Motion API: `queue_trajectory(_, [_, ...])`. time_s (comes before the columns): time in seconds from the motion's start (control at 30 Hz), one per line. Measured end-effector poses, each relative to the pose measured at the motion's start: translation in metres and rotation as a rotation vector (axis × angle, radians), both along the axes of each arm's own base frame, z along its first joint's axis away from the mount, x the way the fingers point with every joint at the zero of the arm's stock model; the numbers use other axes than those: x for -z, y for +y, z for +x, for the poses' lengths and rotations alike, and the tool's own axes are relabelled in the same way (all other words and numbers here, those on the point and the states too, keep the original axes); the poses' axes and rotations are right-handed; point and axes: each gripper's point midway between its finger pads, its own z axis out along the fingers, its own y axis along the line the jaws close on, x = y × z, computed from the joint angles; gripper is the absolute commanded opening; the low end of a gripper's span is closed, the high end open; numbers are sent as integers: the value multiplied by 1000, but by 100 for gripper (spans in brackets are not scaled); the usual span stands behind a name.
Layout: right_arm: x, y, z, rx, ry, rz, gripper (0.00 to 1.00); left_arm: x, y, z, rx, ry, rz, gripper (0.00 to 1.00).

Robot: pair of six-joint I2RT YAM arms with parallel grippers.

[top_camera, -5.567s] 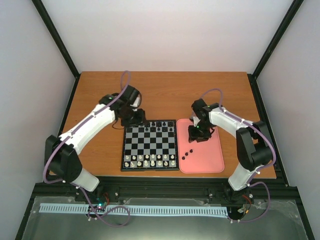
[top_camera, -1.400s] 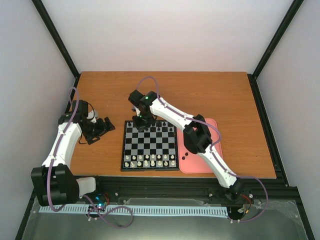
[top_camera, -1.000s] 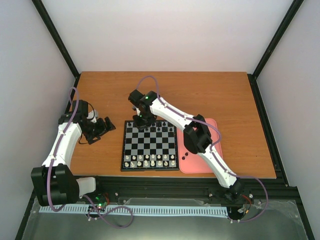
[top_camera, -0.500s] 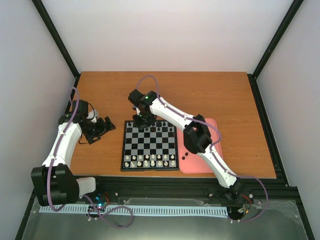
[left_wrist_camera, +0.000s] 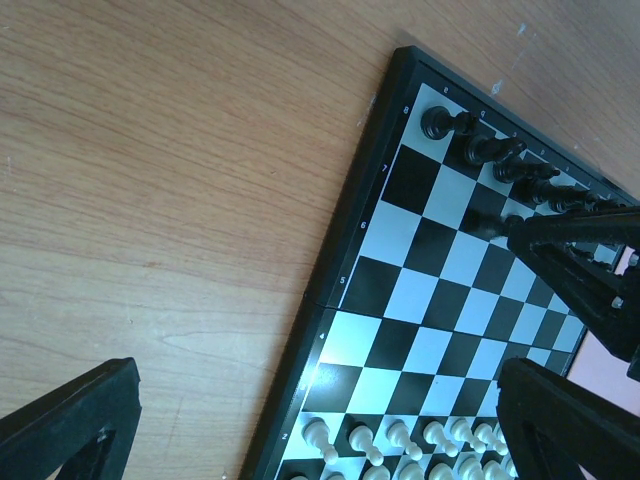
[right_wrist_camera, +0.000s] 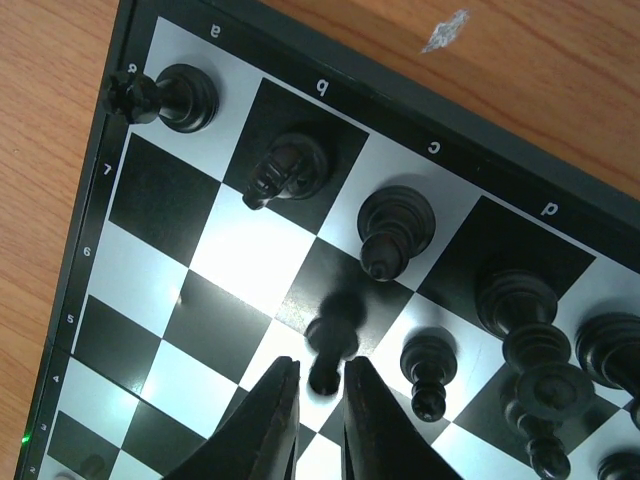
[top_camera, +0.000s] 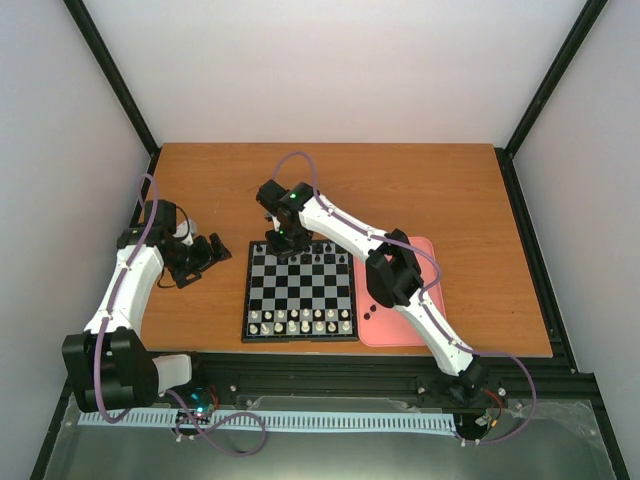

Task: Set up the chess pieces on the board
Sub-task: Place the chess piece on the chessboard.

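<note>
The board lies mid-table with white pieces along its near rows and black chess pieces along the far rows. My right gripper hangs over the far-left corner. In the right wrist view its jaws stand a sliver open on either side of the head of a black pawn, which stands on the second row in front of the bishop. A rook, a knight and another pawn stand nearby. My left gripper rests wide open and empty left of the board.
A pink tray lies right of the board, partly under the right arm, which stretches diagonally across the board's far-right corner. The left wrist view shows white pawns on the near rows and bare wood beside the board.
Since several seconds ago the right arm swung from the tray to the board's far-left corner and the left arm drew back left. In the last second the right jaws parted slightly.
</note>
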Motion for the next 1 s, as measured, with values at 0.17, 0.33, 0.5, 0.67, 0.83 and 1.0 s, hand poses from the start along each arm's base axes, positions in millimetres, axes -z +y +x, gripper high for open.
queue_trajectory(0.17, [0,0,0,0,0,0,16,0,0,0,0,-1,0,100])
queue_trajectory(0.33, [1,0,0,1,1,0,21,0,0,0,0,-2,0,99])
queue_trajectory(0.5, [0,1,0,-5,-1,2,34,0,0,0,0,-1,0,100])
queue_trajectory(0.67, [-5,7,-5,-21,-12,13,36,1,0,0,0,0,-1,100])
queue_trajectory(0.83, [-39,8,-17,-39,-48,48,41,1,-1,0,1,1,-4,100])
queue_trajectory(1.0, [-99,-11,-22,-14,-134,102,48,0,-4,0,11,-1,-23,100])
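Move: Between the right hand's barely parted fingertips stands the black pawn, its middle about 1 cm below the hand point, on its c7 square. The bishop is some 3 cm straight ahead; the knight is 3 cm ahead and 3 cm left; the queen is 3 cm ahead and 3 cm right. The next pawn stands level, 3 cm to the right. From the left hand this c7 pawn lies about 17 cm right, 5 cm ahead and 8 cm down. Staying low over c7 at first, the right hand spreads its fingers from nearly shut to a bit under half open, leaving the pawn behind. It then rises away from the board, faster and faster, by about 10 cm, easing some 2 cm back, while the wrist tilts roughly 10 degrees so that the fingertips swing forward and left. ##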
